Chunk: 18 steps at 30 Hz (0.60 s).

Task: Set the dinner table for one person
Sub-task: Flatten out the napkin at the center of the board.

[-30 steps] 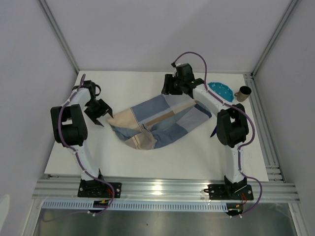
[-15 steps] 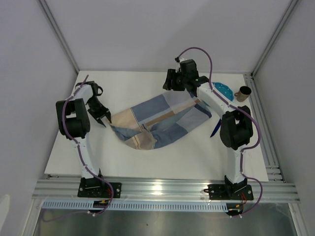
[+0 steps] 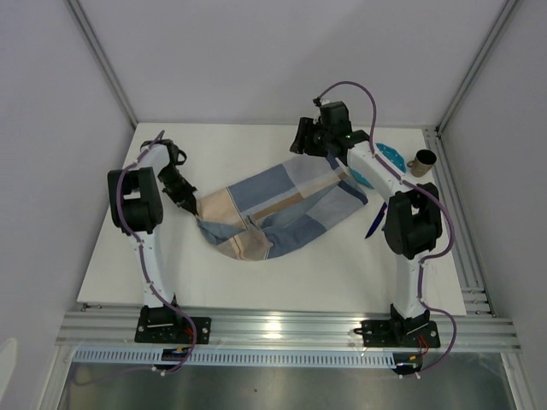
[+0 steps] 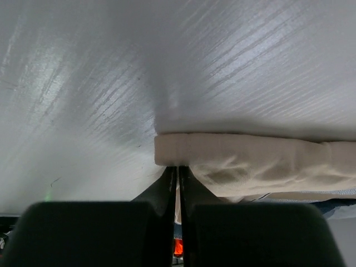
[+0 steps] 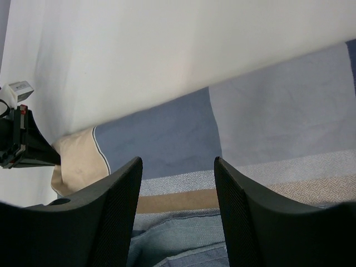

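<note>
A crumpled blue-and-beige checked placemat (image 3: 282,209) lies in the middle of the white dinner table (image 3: 299,273). My left gripper (image 3: 190,203) is at the cloth's left beige corner and is shut on it. In the left wrist view the black fingers (image 4: 161,192) are pressed together on the folded beige hem of the placemat (image 4: 250,161). My right gripper (image 3: 301,145) hovers open over the placemat's far edge. Its fingertips (image 5: 125,178) stand wide apart above the blue panels of the placemat (image 5: 267,122), with nothing held.
A blue patterned plate (image 3: 386,156) and a brown cup (image 3: 420,162) sit at the far right of the table. A dark blue utensil (image 3: 372,226) lies beside the right arm. Aluminium rails (image 3: 282,329) run along the near edge.
My left gripper has moved right onto the placemat's beige corner and shut on it. The right gripper has shifted slightly right and farther back, still open.
</note>
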Each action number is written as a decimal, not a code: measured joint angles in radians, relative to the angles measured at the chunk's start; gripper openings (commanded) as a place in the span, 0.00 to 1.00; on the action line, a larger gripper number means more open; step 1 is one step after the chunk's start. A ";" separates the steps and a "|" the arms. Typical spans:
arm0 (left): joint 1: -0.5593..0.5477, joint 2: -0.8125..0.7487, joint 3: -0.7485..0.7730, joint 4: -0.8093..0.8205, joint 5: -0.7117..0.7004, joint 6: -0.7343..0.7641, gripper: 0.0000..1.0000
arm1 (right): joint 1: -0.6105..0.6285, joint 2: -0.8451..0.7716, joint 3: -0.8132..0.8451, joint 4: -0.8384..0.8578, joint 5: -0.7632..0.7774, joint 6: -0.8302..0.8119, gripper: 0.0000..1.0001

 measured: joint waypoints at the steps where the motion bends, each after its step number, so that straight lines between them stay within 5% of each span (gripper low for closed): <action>1: -0.002 0.004 0.006 -0.005 0.000 0.003 0.01 | -0.002 0.000 0.000 -0.001 0.005 0.001 0.59; 7: -0.004 0.006 0.010 -0.007 0.000 0.027 0.00 | -0.029 0.029 0.039 -0.026 0.058 0.022 0.60; 14: -0.005 -0.030 -0.042 0.046 0.003 0.058 0.01 | -0.102 0.264 0.277 -0.050 0.054 0.042 0.84; 18: -0.007 -0.092 -0.117 0.125 -0.012 0.079 0.01 | -0.130 0.386 0.368 -0.082 0.062 0.044 0.86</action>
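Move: The napkin's navy-edged far corner lies about 12 cm ahead of my right hand, 10 cm to its right and 18 cm below. The plate is roughly 29 cm to that hand's right and 6 cm farther out. The napkin's near right corner lies some 23 cm right and 9 cm back, both on the table. From my left hand, the far corner is about 26 cm ahead and 45 cm right, near its level. I swing my right hand out towards the napkin's navy far corner, slowly at first and then fast: about 10 cm forward, dropping some 8 cm in the second half and drifting 6 cm right, while the wrist turns clockwise and the fingers spread wider. My left hand stays put near the table, still pinching the tan left corner, with only a slight wrist turn. ##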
